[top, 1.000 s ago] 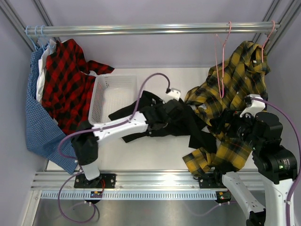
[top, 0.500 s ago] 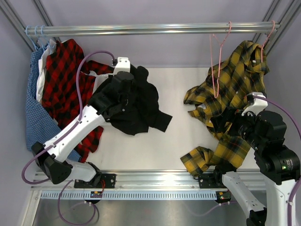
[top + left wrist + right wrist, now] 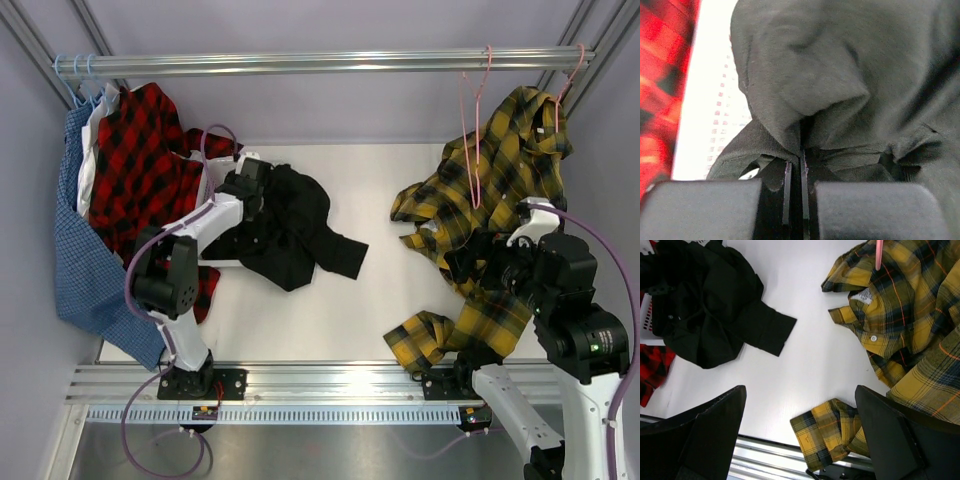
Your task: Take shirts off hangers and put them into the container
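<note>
The black shirt [image 3: 295,228] lies bunched over the white container [image 3: 214,262], hiding most of it; one sleeve trails onto the table. My left gripper [image 3: 262,198] is buried in the bundle, shut on a fold of the black shirt [image 3: 805,70], with the container's mesh [image 3: 720,117] just beside it. The yellow plaid shirt [image 3: 505,185] hangs from a pink hanger [image 3: 572,72] at the rail's right end, its lower part and a cuff [image 3: 825,435] resting on the table. An empty pink hanger [image 3: 474,130] dangles beside it. My right gripper [image 3: 800,390] is open above the table, near the plaid shirt [image 3: 912,320].
A red-and-black plaid shirt [image 3: 140,175] and a blue checked shirt [image 3: 85,265] hang on light blue hangers [image 3: 75,75] at the left end of the metal rail [image 3: 320,63]. An aluminium rail [image 3: 330,385] borders the table's near edge.
My left arm has carried the black shirt from the table's middle leftwards onto the container and lowered it there. The empty pink hanger has swung slightly. The right arm has barely moved.
</note>
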Available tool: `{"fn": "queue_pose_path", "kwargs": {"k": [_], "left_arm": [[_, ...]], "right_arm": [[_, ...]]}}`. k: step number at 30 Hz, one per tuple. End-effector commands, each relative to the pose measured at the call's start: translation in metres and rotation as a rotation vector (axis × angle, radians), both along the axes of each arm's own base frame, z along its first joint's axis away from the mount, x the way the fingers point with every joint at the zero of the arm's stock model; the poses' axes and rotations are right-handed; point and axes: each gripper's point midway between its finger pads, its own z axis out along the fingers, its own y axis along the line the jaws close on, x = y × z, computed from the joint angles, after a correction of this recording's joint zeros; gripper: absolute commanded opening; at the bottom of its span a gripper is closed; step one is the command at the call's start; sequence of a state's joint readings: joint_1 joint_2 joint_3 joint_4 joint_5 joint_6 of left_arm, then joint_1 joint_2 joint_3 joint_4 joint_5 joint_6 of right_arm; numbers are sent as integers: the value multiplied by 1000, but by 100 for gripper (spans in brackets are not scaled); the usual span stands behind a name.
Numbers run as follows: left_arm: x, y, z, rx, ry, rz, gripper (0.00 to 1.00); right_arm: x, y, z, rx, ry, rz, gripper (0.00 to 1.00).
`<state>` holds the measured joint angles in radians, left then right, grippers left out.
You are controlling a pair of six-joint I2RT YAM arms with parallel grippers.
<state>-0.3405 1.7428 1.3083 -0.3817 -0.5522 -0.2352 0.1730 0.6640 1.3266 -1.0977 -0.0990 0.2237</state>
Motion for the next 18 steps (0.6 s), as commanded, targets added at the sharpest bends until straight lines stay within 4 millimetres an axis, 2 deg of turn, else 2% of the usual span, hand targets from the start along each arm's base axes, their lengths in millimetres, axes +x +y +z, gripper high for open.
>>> {"fn": "queue_pose_path", "kwargs": {"k": [1,3,4,5,7,8,9,11,13,14,15,16,18], "left_arm": [[14,-6,-31,-114,35,47,0],[11,2,-50,-118,90,79,1],[11,3,-50,-135,90,93,8],[10,3,-48,-138,88,91,15],[11,3,-28,-151,45,83,29],[11,3,-19,-157,30,80,47],[12,0,5,-173,-14,65,60],[8,-3,26,-170,-34,43,85],[3,-11,64,-164,-104,14,95],[-2,-14,72,-161,-109,3,99],[-5,-19,85,-164,-132,-7,99],[-14,-34,102,-182,-160,-42,99],[-26,-53,115,-184,-172,-90,99]], "right_arm": [[1,1,-10,-15,15,14,99],[-1,0,-15,-17,22,11,99],[-1,-1,-18,-21,31,9,99],[-2,-2,-19,-24,32,6,100],[-3,-3,-20,-34,34,4,99],[-4,-4,-19,-37,30,3,99],[-4,-4,-18,-39,28,4,100],[-4,-4,-15,-37,22,3,100],[-3,-3,-12,-34,10,8,100],[-3,-3,-11,-32,9,11,100],[-4,-2,-10,-33,2,13,99],[-3,-2,-8,-31,-4,14,99],[-2,-2,-8,-32,-5,15,99]]}}
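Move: The left hand grips the black shirt over the container, whose middle lies about 9 cm below, some 3 cm back and 3 cm right. The shirt's bulk spreads about 11 cm right and 6 cm back of the hand, roughly 8 cm lower. The red checked shirt hangs some 16 cm left and 3 cm back, slightly lower. From the idle right hand, the container is about 48 cm left, 23 cm ahead and 29 cm below. The left hand dips about 8 cm into the container, opens, releases the black shirt and climbs some 14 cm. ##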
